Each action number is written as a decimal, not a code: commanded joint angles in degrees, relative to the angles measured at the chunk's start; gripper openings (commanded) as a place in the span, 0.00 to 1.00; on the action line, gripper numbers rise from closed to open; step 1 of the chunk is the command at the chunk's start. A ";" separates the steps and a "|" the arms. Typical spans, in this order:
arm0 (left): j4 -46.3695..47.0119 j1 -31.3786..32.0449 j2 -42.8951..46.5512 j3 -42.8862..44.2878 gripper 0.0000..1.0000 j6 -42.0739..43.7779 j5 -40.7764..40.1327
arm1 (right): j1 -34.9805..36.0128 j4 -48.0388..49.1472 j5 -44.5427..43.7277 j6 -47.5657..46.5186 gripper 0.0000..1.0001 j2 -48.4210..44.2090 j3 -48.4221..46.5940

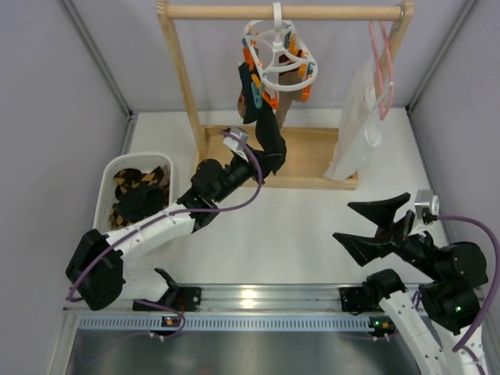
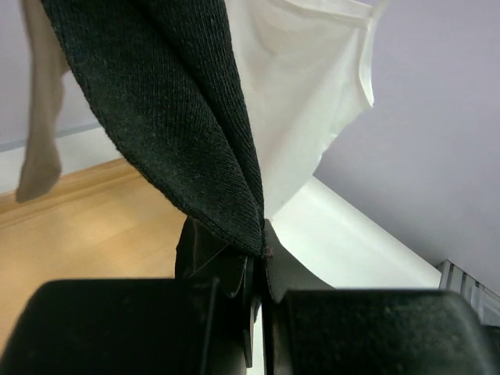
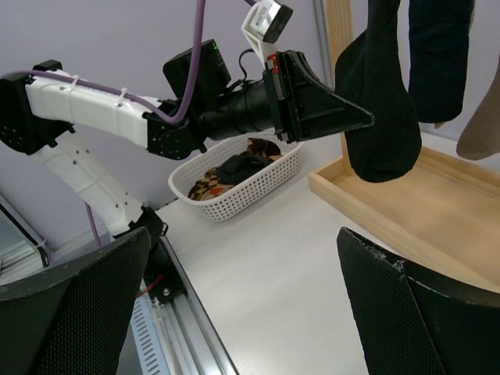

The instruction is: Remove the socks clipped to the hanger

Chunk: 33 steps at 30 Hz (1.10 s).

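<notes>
The white ring hanger point(image 1: 278, 56) with orange and teal clips hangs from the wooden rail. A dark sock point(image 1: 264, 129) hangs stretched from one of its clips. My left gripper point(image 1: 271, 162) is shut on this sock's lower end. In the left wrist view the knit sock point(image 2: 180, 117) runs down into the closed left gripper point(image 2: 260, 254). The right wrist view shows that sock point(image 3: 380, 117) pinched at its side, another dark sock point(image 3: 441, 55) and a beige one point(image 3: 480, 117) beside it. My right gripper point(image 1: 376, 223) stands wide open over the table at the near right, holding nothing.
A white perforated basket point(image 1: 107, 181) at the left holds argyle and dark socks. The wooden rack point(image 1: 182, 78) has a tray base point(image 1: 312, 160). A pink wire hanger point(image 1: 383, 55) carries a white translucent garment point(image 1: 355, 133) at the rail's right end.
</notes>
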<state>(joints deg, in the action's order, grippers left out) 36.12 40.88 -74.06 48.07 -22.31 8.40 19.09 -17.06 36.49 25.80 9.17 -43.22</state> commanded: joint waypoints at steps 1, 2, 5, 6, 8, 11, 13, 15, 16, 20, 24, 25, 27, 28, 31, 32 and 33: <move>2.47 4.72 -1.60 1.23 0.00 3.06 -5.85 | 0.42 -1.04 -2.21 0.92 1.00 0.41 -3.27; 2.38 6.12 -1.96 1.58 0.00 3.32 -6.73 | 0.33 -1.57 -2.56 0.66 0.99 0.50 -3.45; 2.38 8.50 -3.45 2.99 0.00 4.11 -11.90 | 0.42 -2.54 -4.40 -0.66 1.00 1.55 -4.15; 2.38 9.12 -3.98 3.51 0.00 4.37 -13.40 | 0.33 -3.15 -5.37 -1.19 0.99 1.99 -4.50; 1.94 11.22 -5.29 5.26 0.00 5.77 -19.11 | 0.33 -5.16 -10.53 -2.16 0.99 4.09 -4.94; -0.08 14.57 -8.01 9.31 0.00 9.72 -26.49 | 0.33 -6.49 -15.03 -3.12 1.00 8.65 -7.13; -1.57 17.72 -10.12 12.11 0.00 12.36 -30.53 | 0.42 -7.46 -16.97 -3.39 1.00 10.95 -9.59; -3.15 19.23 -13.37 16.60 0.00 15.18 -34.50 | 0.42 -8.42 -19.17 -3.83 0.99 13.94 -12.31; -4.12 19.93 -14.35 17.74 0.00 15.71 -35.46 | 0.42 -8.86 -20.48 -4.00 0.99 14.99 -13.28; -6.14 20.11 -18.48 22.76 0.00 18.25 -40.38 | 0.33 -9.57 -22.25 -4.97 0.99 18.24 -16.71; -7.46 20.55 -21.56 25.83 0.00 21.07 -43.72 | 0.33 -10.45 -23.04 -6.20 0.99 19.48 -17.60; -8.25 20.99 -22.78 28.36 0.00 21.77 -44.17 | 0.42 -10.71 -23.30 -6.55 0.99 19.48 -17.60; -11.49 21.34 -26.47 31.54 0.00 24.32 -45.84 | 0.42 -11.41 -24.44 -7.25 1.00 20.01 -17.86; -12.90 21.69 -27.79 35.03 0.00 25.28 -45.93 | 0.33 -11.68 -25.15 -7.87 0.99 20.18 -18.04; -17.21 22.13 -32.54 39.98 0.00 26.87 -45.50 | 0.33 -13.26 -26.55 -8.83 0.99 20.89 -19.00; -18.01 22.31 -34.64 42.95 0.00 27.75 -45.49 | 0.33 -13.61 -26.91 -9.01 0.99 20.98 -19.44; -19.93 22.40 -35.44 44.29 0.00 27.84 -44.97 | 0.42 -14.31 -27.35 -9.28 0.99 20.89 -19.70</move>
<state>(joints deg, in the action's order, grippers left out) 22.17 62.02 -106.72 87.35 2.22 -36.80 19.09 -29.08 11.75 18.52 29.43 -59.88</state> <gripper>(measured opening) 0.022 0.993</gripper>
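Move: Ahead of the left hand, which already pinches the hanging black sock's lower end, the orange clip holding that sock is about 12 cm farther out, 2 cm left and 13 cm higher. The beige sock hangs some 14 cm out, 3 cm right and 6 cm up; the white bag is roughly 12 cm out and 20 cm right, near hand height. From the open right hand, that clip is about 26 cm ahead, 18 cm left and 15 cm above. Keeping its pinch on the black sock's lower end, the left hand draws it about 13 cm to the right towards the white bag, then also some 5 cm forward, turning about 25 degrees counter-clockwise and rolling left side up. The right hand, fingers wide open, rises slightly, then reaches about 10 cm forward towards the orange clip, drifting 4 cm right, swinging clockwise and tipping down. ##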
